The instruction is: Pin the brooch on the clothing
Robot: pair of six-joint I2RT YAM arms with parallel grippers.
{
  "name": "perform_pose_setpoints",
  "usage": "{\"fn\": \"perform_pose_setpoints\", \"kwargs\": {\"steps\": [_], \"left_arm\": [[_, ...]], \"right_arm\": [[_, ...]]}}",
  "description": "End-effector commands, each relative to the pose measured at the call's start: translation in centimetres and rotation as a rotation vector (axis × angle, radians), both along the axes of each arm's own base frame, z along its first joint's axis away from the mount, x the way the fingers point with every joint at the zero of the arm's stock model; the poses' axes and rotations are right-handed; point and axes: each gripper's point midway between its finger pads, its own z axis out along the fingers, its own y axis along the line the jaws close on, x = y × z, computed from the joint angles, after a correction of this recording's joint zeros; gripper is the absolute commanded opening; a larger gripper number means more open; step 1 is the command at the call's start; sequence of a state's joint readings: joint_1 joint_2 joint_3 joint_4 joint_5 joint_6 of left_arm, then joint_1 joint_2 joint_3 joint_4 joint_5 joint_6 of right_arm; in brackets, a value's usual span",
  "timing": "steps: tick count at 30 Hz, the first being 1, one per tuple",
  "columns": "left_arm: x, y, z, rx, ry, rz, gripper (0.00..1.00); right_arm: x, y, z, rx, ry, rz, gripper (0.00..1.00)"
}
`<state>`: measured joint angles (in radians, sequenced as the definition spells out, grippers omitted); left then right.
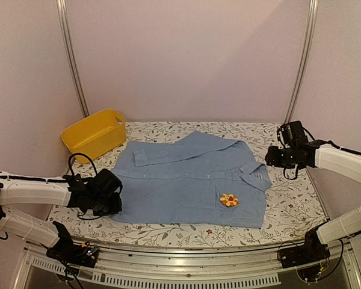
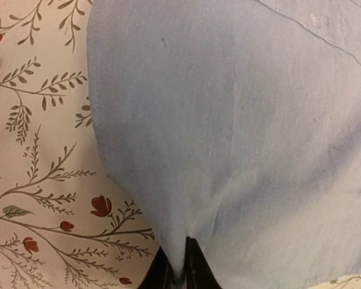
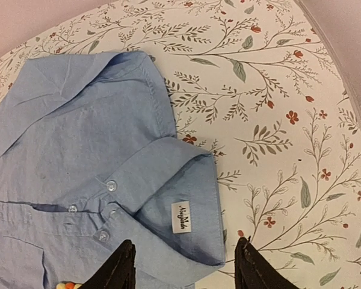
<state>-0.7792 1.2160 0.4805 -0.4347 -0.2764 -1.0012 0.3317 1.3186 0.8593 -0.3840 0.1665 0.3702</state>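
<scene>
The light blue shirt [image 1: 192,180] lies flat on the floral tablecloth. The orange-yellow brooch [image 1: 229,200] with a red centre sits on the shirt's chest, near the pocket. My left gripper [image 1: 111,201] is at the shirt's left hem, shut on a fold of the blue cloth [image 2: 228,150], which rises between its dark fingers [image 2: 195,265]. My right gripper [image 1: 275,158] is open and empty, hovering above the collar [image 3: 180,198] with its white label. A sliver of the brooch [image 3: 66,285] shows at the bottom edge of the right wrist view.
A yellow plastic basin [image 1: 94,133] stands at the back left, beside the shirt's sleeve. The floral tablecloth [image 1: 292,205] extends right of the shirt. Metal frame posts [image 1: 71,57] rise at both back corners.
</scene>
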Motion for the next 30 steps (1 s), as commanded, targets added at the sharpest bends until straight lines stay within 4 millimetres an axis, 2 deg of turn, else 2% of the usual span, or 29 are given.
{"fn": "perform_pose_setpoints", "kwargs": {"steps": [1,2,5,6,10,13,17,21,22,26,30], "left_arm": [[-0.9,0.9,0.0,0.014,0.015,0.027,0.21],[-0.7,1.0,0.5,0.016,0.003,0.033,0.31],[0.3,1.2,2.6,0.036,-0.053,0.042,0.57],[0.9,1.1,3.6,0.041,-0.088,0.032,0.62],[3.8,0.0,8.1,0.059,-0.255,-0.013,0.72],[5.7,-0.1,10.8,0.115,-0.372,-0.040,0.81],[7.4,1.8,14.5,0.190,-0.564,0.030,0.91],[8.1,4.0,18.1,0.180,-0.828,0.105,0.96],[8.1,4.8,18.6,0.167,-0.874,0.129,0.97],[7.5,8.1,17.7,0.163,-0.929,0.212,0.99],[7.3,9.5,16.9,0.206,-0.908,0.228,0.99]], "right_arm": [[0.4,-3.2,1.2,0.006,-0.100,-0.087,0.60],[0.3,-4.3,1.3,0.000,-0.111,-0.117,0.66],[0.1,-6.5,2.0,-0.004,-0.167,-0.179,0.94],[0.0,-6.9,2.3,-0.004,-0.188,-0.187,0.98],[-0.5,-7.9,3.0,-0.015,-0.274,-0.221,0.99],[-1.0,-7.8,3.9,0.010,-0.356,-0.210,0.99],[-1.9,-7.8,4.4,0.024,-0.460,-0.197,0.99],[-3.2,-9.3,4.7,0.004,-0.555,-0.265,0.99],[-3.5,-9.8,5.0,0.003,-0.583,-0.290,0.99],[-4.4,-10.8,4.7,0.007,-0.624,-0.349,0.99],[-4.5,-10.7,4.7,0.012,-0.633,-0.344,0.99]]}}
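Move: The shirt's near left corner is still pinched in the left fingertips. Ahead of that hand stand the black case, some 11 cm out and 14 cm to its left, and the yellow basket, about 35 cm out and 14 cm to its left; the brooch lies roughly 43 cm to its right and 6 cm ahead. From the empty right hand, the brooch lies about 9 cm back, 16 cm left and 12 cm below; the collar is some 3 cm ahead, 5 cm left, 11 cm below. The shirt's corner comes free as the left fingers open wide almost in place; that hand then lifts about 15 cm, first drawing forward over the cloth, then swinging left, its fingers tipping up some 50 degrees. The empty right hand opens fully and withdraws rightward about 10 cm, away from brooch and collar, then a little back and up, fingers also tipping up. ##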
